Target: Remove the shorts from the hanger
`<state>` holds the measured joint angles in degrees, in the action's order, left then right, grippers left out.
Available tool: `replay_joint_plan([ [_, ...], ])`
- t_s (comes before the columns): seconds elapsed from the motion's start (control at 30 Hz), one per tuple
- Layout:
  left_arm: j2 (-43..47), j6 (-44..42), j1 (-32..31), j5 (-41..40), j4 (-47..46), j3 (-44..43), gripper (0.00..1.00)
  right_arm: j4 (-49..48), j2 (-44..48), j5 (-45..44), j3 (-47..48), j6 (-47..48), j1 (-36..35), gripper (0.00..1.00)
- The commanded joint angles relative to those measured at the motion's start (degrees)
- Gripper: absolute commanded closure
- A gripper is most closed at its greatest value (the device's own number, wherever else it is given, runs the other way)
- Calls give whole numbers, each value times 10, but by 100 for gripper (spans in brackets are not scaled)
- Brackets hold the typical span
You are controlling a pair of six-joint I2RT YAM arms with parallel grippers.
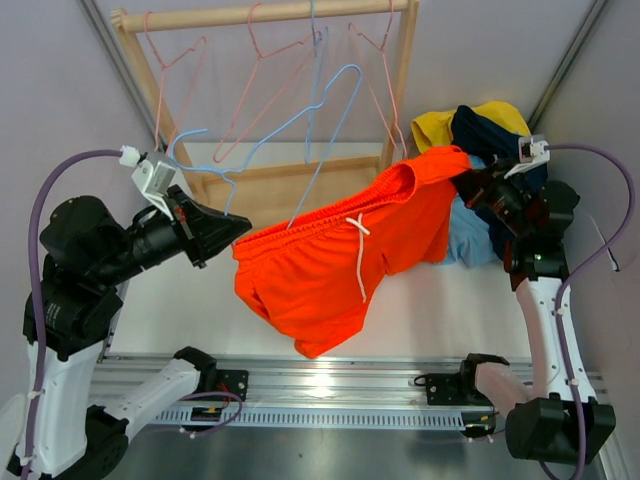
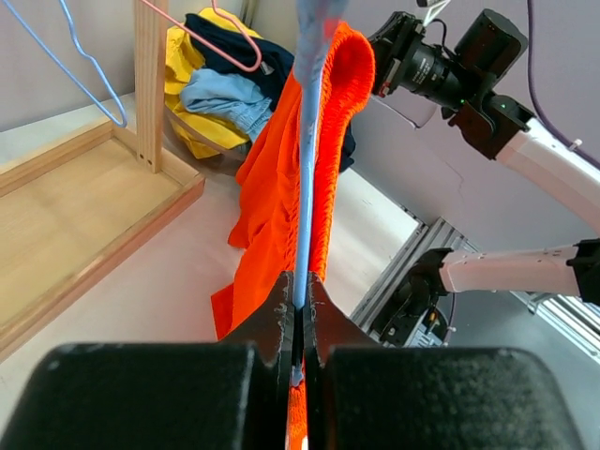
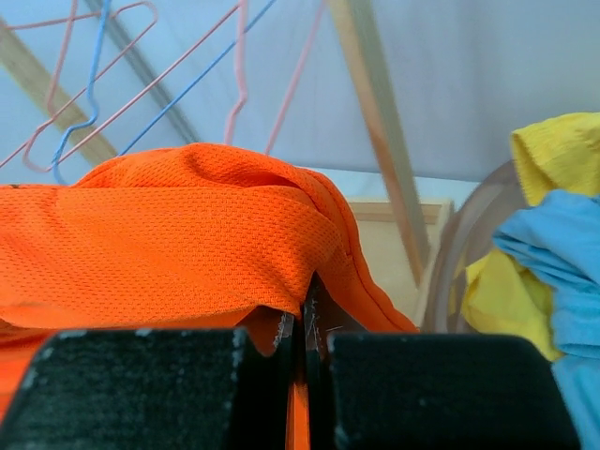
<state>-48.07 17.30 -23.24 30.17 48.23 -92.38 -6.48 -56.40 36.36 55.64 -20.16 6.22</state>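
The orange shorts point(image 1: 330, 265) hang stretched between my two grippers above the table, with a white drawstring dangling at the front. A light blue wire hanger point(image 1: 350, 68) runs through their waistband. My left gripper point(image 1: 240, 228) is shut on the hanger's wire; in the left wrist view the blue hanger point(image 2: 307, 141) rises from between the closed jaws of the left gripper point(image 2: 298, 281), with the shorts point(image 2: 272, 187) draped over it. My right gripper point(image 1: 470, 180) is shut on the cloth at the shorts' right side. In the right wrist view the shorts point(image 3: 187, 244) fold into the right gripper point(image 3: 305, 305).
A wooden clothes rack point(image 1: 265, 15) stands at the back with pink wire hangers point(image 1: 175, 60) on its bar. A pile of yellow, navy and light blue clothes point(image 1: 480, 125) lies at the back right behind my right arm. A metal rail point(image 1: 330, 385) runs along the near edge.
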Motion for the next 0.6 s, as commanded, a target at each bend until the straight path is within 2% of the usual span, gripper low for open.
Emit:
replay_joint_plan([
  [0.0, 18, -9, -1, -17, -4, -27, 100, -18, 14, -47, -4, 22, -23, 100],
  [0.03, 17, -6, -1, -44, -25, -24, 100, -5, 32, -8, -7, 54, -50, 100],
  [0.07, 13, -8, -1, -62, -34, -23, 100, 12, 42, -6, -6, 74, -86, 100],
  [0.1, -1, -10, -1, -84, -44, -25, 100, 29, 52, -12, -5, 94, -162, 100],
  [0.13, -9, -20, -1, -114, -45, -27, 100, 41, 63, -16, -3, 111, -195, 100],
  [0.17, -21, -28, -1, -179, -41, -52, 100, 58, 82, -13, 0, 122, -223, 100],
  [0.2, -44, -45, -1, -211, -26, -63, 100, 61, 91, -2, 3, 123, -253, 100],
  [0.33, -78, -71, -1, -353, 16, -155, 100, 100, 125, -6, 60, 136, -263, 100],
  [0.43, -65, -89, -1, -448, 11, -177, 100, 108, 110, -98, 134, 176, -261, 100],
  [0.47, -59, -92, -1, -478, 6, -174, 100, 107, 94, -124, 185, 186, -258, 100],
  [0.57, -37, -87, -1, -481, 2, -163, 100, 105, -2, -229, 276, 199, -234, 100],
])
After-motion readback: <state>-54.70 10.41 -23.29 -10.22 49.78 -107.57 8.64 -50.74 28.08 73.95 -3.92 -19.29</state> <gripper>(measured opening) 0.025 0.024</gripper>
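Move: The left hand pinches the blue hanger, with the wooden rail some 28 cm ahead, level sideways and about 12 cm higher; the left pink hanger hangs roughly 28 cm ahead and 11 cm to its left, at about its height. The shorts' middle lies some 16 cm to its right, 5 cm ahead and 10 cm lower. The right hand holds the waistband's far end, with the clothes pile about 14 cm ahead, 10 cm right and 27 cm below. Keeping its pinch on the waistband, the right hand sweeps about 12 cm back and 12 cm left, away from the clothes pile and towards where the hanger was held, then rises some 10 cm as its fingers tip upward, easing slightly forward and right. The left hand keeps its hold on the blue hanger and carries it left, forward and up, about 10 cm leftward, turning some 40 degrees counter-clockwise so its fingers swing round towards the rack, drawing the hanger out of the shorts. ##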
